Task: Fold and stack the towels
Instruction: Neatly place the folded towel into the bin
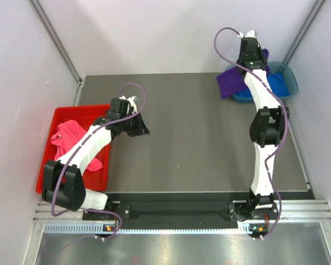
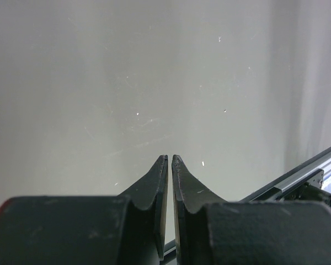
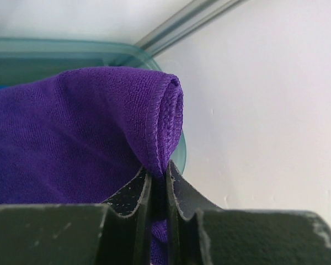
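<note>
A purple towel (image 3: 71,138) fills much of the left half of the right wrist view, and my right gripper (image 3: 157,168) is shut on a rolled, hemmed edge of it. From above, the purple towel (image 1: 231,83) drapes over the left rim of the teal tray (image 1: 291,83), beside a royal blue towel (image 1: 278,84), with the right gripper (image 1: 262,57) above the tray. A pink towel (image 1: 66,138) lies crumpled in the red bin (image 1: 47,165). My left gripper (image 1: 143,128) hovers over the grey table just right of the bin. In its wrist view the left gripper (image 2: 169,157) is shut with nothing between the fingers.
The left arm lies across the red bin and hides part of the pink towel. White walls close in the table at the back and sides, and the tray sits in the far right corner. A metal rail (image 2: 309,176) runs along the near edge.
</note>
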Action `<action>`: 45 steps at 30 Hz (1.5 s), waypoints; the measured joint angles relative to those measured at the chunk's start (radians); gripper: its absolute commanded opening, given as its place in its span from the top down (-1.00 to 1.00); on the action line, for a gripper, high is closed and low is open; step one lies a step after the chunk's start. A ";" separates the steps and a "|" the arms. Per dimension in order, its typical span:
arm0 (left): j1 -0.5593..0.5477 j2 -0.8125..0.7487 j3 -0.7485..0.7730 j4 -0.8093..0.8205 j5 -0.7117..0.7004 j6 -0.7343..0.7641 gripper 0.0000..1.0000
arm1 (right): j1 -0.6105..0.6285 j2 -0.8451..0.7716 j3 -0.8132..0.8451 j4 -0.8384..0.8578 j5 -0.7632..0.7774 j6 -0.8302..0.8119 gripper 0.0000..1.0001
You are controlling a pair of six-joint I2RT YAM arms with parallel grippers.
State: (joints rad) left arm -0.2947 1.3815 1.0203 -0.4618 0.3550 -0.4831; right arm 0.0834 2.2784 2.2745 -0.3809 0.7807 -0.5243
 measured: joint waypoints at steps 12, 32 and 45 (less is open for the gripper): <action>0.000 0.017 0.000 -0.002 0.006 0.000 0.77 | -0.064 0.017 -0.063 0.072 -0.084 0.031 1.00; 0.002 0.038 0.000 -0.004 0.023 0.000 0.78 | -0.138 0.113 -0.063 0.154 -0.124 0.039 1.00; 0.002 0.055 0.000 -0.005 0.028 0.000 0.79 | -0.167 0.124 -0.062 0.158 -0.138 0.048 1.00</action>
State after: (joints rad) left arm -0.2932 1.4361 1.0203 -0.4667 0.3828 -0.4831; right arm -0.0837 2.4027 2.2124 -0.2230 0.6426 -0.4767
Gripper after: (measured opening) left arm 0.109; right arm 0.091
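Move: The right hand already pinches the purple towel, with the blue bin's middle about 5 cm to its right, 3 cm ahead and some 22 cm below. The blue towel lies in that bin, about 5 cm right of the hand, 1 cm ahead and 24 cm down. The purple towel's hanging part is roughly 13 cm left, 3 cm back and 15 cm below. From the left hand the bin is some 65 cm right, 33 cm ahead and 11 cm below. Lower the right gripper into the space over the blue bin while carrying it right, about 8 cm each way and a little forward, so the hanging purple towel comes in past the bin's left side. Sink mostly in the first half, then ease on rightward, nearly level. Keep the fingers shut on the towel and the wrist almost unturned. ##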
